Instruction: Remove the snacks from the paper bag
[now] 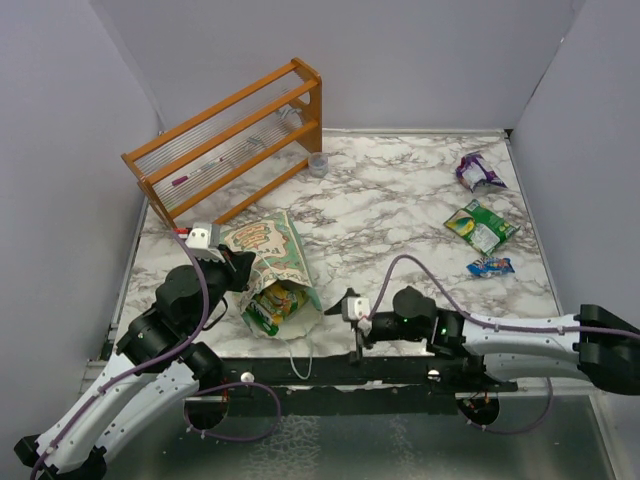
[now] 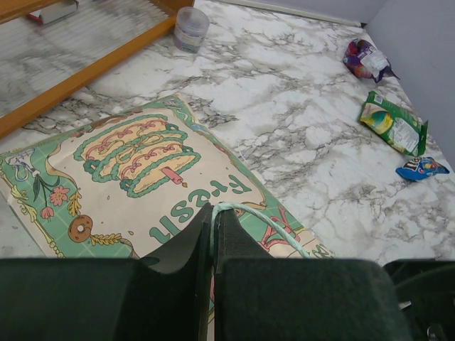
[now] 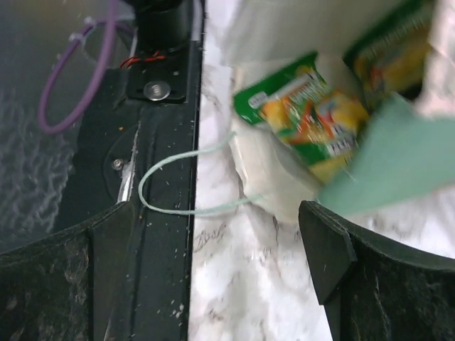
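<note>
The paper bag (image 1: 268,248) lies on its side at the left, printed front up (image 2: 128,177), its mouth facing the near edge. My left gripper (image 1: 243,266) is shut on the bag's pale green string handle (image 2: 245,213), pinched between the fingers. A green-and-yellow snack packet (image 1: 272,306) shows in the bag's mouth (image 3: 313,117). My right gripper (image 1: 345,305) stands open just right of that mouth, holding nothing (image 3: 213,234). Out on the marble lie a purple packet (image 1: 480,172), a green packet (image 1: 480,226) and a small blue packet (image 1: 491,266).
An orange wooden rack (image 1: 235,135) stands at the back left, with a small clear cup (image 1: 318,163) beside it. The bag's second string handle (image 3: 170,192) loops over the black base rail (image 1: 400,375) at the near edge. Grey walls close both sides.
</note>
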{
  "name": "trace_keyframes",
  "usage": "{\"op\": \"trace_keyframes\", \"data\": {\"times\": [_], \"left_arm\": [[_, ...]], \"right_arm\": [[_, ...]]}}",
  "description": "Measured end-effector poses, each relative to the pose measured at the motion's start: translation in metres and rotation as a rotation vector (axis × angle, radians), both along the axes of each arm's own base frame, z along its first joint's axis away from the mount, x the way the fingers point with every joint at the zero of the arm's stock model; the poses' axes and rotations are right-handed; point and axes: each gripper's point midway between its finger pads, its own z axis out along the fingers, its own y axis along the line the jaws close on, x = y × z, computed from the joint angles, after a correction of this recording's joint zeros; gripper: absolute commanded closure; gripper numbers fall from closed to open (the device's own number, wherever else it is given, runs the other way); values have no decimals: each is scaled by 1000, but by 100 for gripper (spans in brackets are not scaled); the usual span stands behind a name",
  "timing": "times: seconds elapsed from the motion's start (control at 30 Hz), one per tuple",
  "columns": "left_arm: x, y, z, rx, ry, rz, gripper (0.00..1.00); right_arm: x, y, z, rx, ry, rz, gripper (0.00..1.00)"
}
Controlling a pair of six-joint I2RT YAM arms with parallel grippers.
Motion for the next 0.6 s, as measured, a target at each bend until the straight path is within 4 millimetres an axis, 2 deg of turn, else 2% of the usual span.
{"op": "trace_keyframes", "data": {"times": [0.13,0.27,0.33,0.43,0.6], "left_arm": [[0,0,0,0,0,0,100],[0,0,0,0,0,0,100],[0,0,0,0,0,0,100],[0,0,0,0,0,0,100],[0,0,0,0,0,0,100]], "right_arm": [[-26,24,-3,-39,-270,157,1],[-32,43,-19,-114,-519,238,1],[-25,49,-26,-158,-602,244,1],[-5,62,-31,-231,-745,222,1],[20,69,-29,-291,-921,170,0]]}}
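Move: The near green snack pack in the bag's mouth lies about 16 cm left of the open right hand, 6 cm ahead and 7 cm lower. The paper bag's middle is some 10 cm farther out than that pack; the near bag handle loops 8 cm left of the hand, 5 cm back, 11 cm down. From the left hand, the pack lies roughly 6 cm back, 3 cm right and 20 cm below. The open right hand swings 7 cm left towards the bag's mouth, back then forward, dipping, rolling about 55°. ##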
